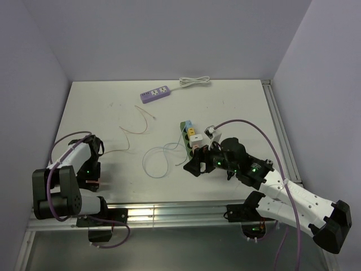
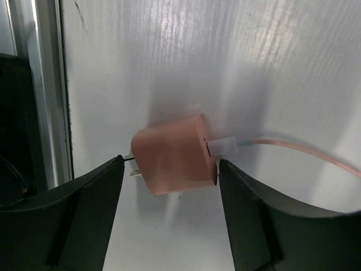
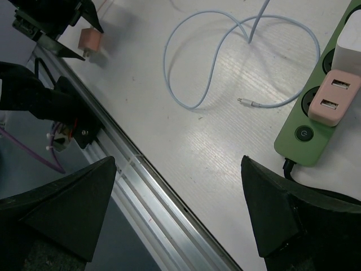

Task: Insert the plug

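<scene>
The plug [image 2: 175, 153] is a pink adapter lying on the white table, prongs to the left and a thin pink cable [image 2: 293, 148] running off its right end. My left gripper [image 2: 170, 164] is open and straddles it. The right finger [image 2: 248, 209] is almost against the plug's cable end, and the left finger [image 2: 84, 203] stands a little off the prongs. The right wrist view shows the same plug [image 3: 89, 40] at its upper left. My right gripper [image 3: 179, 169] hangs open over the table, close to the green power strip [image 3: 318, 135].
The green power strip [image 1: 186, 142] holds a pink USB adapter [image 3: 333, 99] and a white one [image 3: 351, 39]. A light-blue cable [image 3: 214, 62] loops beside it. A purple power strip [image 1: 156, 93] with a white cord [image 1: 194, 82] lies at the back. An aluminium rail [image 3: 163, 186] runs along the front edge.
</scene>
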Action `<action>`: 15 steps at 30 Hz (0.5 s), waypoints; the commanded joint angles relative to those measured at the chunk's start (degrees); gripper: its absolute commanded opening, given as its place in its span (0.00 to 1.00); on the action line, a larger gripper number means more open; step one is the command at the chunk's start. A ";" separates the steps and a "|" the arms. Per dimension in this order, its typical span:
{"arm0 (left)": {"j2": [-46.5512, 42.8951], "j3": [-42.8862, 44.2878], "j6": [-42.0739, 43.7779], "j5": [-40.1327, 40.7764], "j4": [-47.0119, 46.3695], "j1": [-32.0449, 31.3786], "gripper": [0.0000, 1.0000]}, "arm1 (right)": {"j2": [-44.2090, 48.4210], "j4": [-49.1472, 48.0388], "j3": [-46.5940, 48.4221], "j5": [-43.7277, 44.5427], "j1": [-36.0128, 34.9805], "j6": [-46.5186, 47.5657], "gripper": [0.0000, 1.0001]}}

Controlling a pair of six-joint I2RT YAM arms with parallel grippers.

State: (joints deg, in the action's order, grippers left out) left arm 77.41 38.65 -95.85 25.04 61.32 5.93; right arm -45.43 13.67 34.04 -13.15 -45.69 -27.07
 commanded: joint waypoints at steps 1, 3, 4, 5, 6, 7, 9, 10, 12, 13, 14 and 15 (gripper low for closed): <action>-1.11 -0.42 1.02 -0.43 -1.82 0.31 0.72 | -0.45 -0.84 0.67 0.31 0.69 0.62 0.98; -1.73 0.19 1.89 0.27 -1.12 0.22 0.60 | -0.80 -0.58 1.02 0.31 0.69 0.53 0.98; -2.43 0.80 2.07 1.06 -1.03 0.31 0.53 | -0.97 -0.49 1.37 0.40 0.69 0.35 0.98; -2.87 1.16 3.12 1.41 -0.94 0.31 0.47 | -1.24 -0.14 1.64 0.49 0.69 0.00 0.98; -3.14 1.51 3.56 1.59 -0.85 0.31 0.46 | -1.41 0.12 1.82 0.58 0.87 -0.09 0.98; -3.66 2.38 4.09 1.68 -0.42 0.31 0.40 | -1.59 0.13 2.25 0.49 0.78 -0.35 0.98; -4.63 3.35 6.11 1.33 0.20 0.22 0.36 | -1.77 0.48 2.78 0.40 0.87 -0.88 0.98; -5.07 4.31 8.21 0.98 0.29 0.13 0.27 | -2.12 0.74 3.22 0.58 0.87 -1.05 0.98; -6.38 5.11 9.98 -0.07 0.64 0.04 0.25 | -2.47 1.09 3.75 0.93 0.87 -1.67 0.98; -7.96 5.90 11.12 -0.42 0.64 -0.04 0.16 | -2.99 1.18 4.36 1.10 0.87 -1.67 0.98; -8.84 6.43 13.22 -1.12 0.90 -0.13 0.14 | -3.35 1.53 4.80 1.37 0.95 -1.76 0.98; -11.11 6.96 14.28 -1.57 0.91 -0.39 0.14 | -3.70 1.71 5.85 1.63 0.96 -1.93 0.98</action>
State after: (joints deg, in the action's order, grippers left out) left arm 71.02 42.41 -87.07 24.64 60.88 5.91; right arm -48.49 15.46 35.73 -12.84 -45.25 -28.32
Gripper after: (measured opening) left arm 0.540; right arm 0.983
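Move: The pink plug is practically between the left hand's open fingers, about 1 cm below the hand point. Its pink cable bends some 15 cm ahead and 15 cm to the right, the blue cable loop lies about 28 cm right and 9 cm ahead, and the green power strip about 42 cm right and 17 cm ahead. From the right hand, the pink plug is roughly 45 cm left, 1 cm back and 17 cm lower. The left fingers close on the pink plug's sides and lift it about 3 cm up, carrying it forward nearly as far. ##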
